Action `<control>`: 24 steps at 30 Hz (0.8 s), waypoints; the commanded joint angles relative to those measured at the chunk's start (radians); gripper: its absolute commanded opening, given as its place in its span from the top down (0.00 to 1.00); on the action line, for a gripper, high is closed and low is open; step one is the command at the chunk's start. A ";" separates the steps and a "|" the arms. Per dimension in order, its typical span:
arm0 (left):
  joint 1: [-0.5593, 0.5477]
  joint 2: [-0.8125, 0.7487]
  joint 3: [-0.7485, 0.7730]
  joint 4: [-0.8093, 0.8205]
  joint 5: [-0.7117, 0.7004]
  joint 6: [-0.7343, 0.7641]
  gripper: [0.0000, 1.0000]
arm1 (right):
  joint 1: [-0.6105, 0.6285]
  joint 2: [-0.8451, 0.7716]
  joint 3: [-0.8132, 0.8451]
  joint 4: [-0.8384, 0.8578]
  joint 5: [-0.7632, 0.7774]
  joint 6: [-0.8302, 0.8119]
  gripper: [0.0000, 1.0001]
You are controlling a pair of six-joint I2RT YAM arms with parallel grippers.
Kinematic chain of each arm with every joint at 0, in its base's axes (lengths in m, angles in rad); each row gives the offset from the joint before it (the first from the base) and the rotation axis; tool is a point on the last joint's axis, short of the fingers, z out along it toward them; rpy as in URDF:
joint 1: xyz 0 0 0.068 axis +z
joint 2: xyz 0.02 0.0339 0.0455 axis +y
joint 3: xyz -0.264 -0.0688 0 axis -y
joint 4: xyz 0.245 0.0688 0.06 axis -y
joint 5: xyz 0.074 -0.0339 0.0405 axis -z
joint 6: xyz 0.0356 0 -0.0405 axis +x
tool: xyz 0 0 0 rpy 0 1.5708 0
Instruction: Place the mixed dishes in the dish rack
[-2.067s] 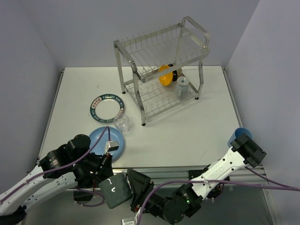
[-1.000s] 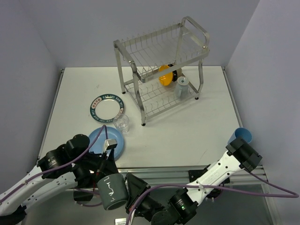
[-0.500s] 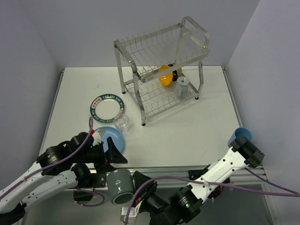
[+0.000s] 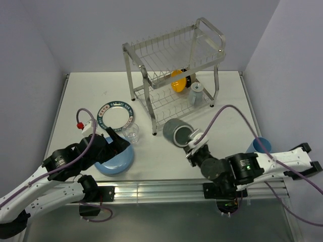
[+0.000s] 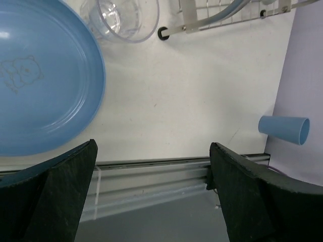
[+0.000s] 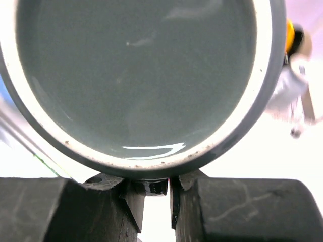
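Observation:
My right gripper (image 4: 191, 142) is shut on the dark mug (image 4: 176, 132), held tilted in the air just in front of the dish rack (image 4: 174, 65). In the right wrist view the dark mug (image 6: 136, 75) fills the frame, and the right gripper (image 6: 157, 201) pinches it at its lower edge. My left gripper (image 4: 115, 143) hangs open and empty over the light blue plate (image 4: 117, 159). The clear glass (image 4: 131, 132) and the green-rimmed white plate (image 4: 117, 115) lie beyond it. The rack's lower shelf holds the orange bowl (image 4: 177, 80) and the pale mug (image 4: 196, 94). The blue cup (image 4: 262, 146) lies at the right edge.
In the left wrist view the light blue plate (image 5: 40, 85), the clear glass (image 5: 121, 17), a rack foot (image 5: 162, 33) and the blue cup (image 5: 283, 129) standing upright show between the open fingers (image 5: 65, 186). The table's metal front rail (image 5: 151, 171) runs below them.
My right arm has swung the dark mug from below the table's front edge up to just in front of the rack. My left gripper has moved forward over the light blue plate, open.

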 commanded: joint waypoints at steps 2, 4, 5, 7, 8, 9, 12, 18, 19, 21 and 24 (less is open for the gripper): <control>0.002 -0.050 -0.015 0.071 -0.084 0.033 0.01 | -0.187 -0.087 -0.014 -0.001 -0.171 0.177 1.00; 0.002 -0.070 -0.048 0.114 -0.065 0.030 0.01 | -0.298 -0.093 -0.019 0.004 -0.223 0.195 1.00; 0.002 -0.084 -0.057 0.122 -0.061 0.024 0.01 | -0.338 -0.086 -0.028 0.024 -0.287 0.195 1.00; 0.002 -0.092 -0.071 0.135 -0.048 0.026 0.01 | -0.468 -0.070 -0.040 0.045 -0.370 0.200 1.00; 0.002 -0.090 -0.072 0.132 -0.048 0.029 0.02 | -0.511 -0.054 -0.048 0.062 -0.441 0.198 1.00; 0.002 -0.087 -0.071 0.123 -0.053 0.029 0.02 | -0.554 -0.046 -0.053 0.076 -0.481 0.201 1.00; 0.002 -0.070 -0.056 0.085 -0.068 0.027 0.02 | -0.729 -0.008 -0.068 0.127 -0.623 0.215 1.00; 0.002 -0.067 -0.011 0.039 -0.113 0.027 0.02 | -1.080 0.083 -0.100 0.300 -0.982 0.259 1.00; 0.002 -0.069 -0.005 0.030 -0.120 0.029 0.02 | -1.110 0.103 -0.097 0.338 -1.018 0.269 1.00; 0.002 -0.072 0.010 0.020 -0.134 0.033 0.02 | -1.166 0.163 -0.091 0.386 -1.070 0.289 1.00; 0.002 -0.081 0.020 0.017 -0.136 0.039 0.02 | -1.188 0.245 -0.057 0.449 -1.122 0.307 1.00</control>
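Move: The right hand already holds the dark green mug; the apparent place for it, the free wires of the dish rack's lower tier left of the grey mug, lies about 27 cm ahead, 1 cm to the left and 18 cm below. From that hand, the grey mug is some 30 cm ahead and 6 cm right, the orange bowl 35 cm ahead and 3 cm left, and the rack's front-left foot 17 cm ahead, 15 cm left. From the left hand that place is roughly 23 cm ahead, 26 cm right. The right arm swings the dark green mug forward about 16 cm towards the open front of the rack's lower tier, starting nearly level with a slight drift to the right and then sinking as well, some 10 cm in all, to come in under the upper tier. On the way the wrist tips the fingers some 35 degrees further down and turns clockwise, while the fingers keep their pinch on the mug's handle and bring its base round to face more upward, mouth down. ##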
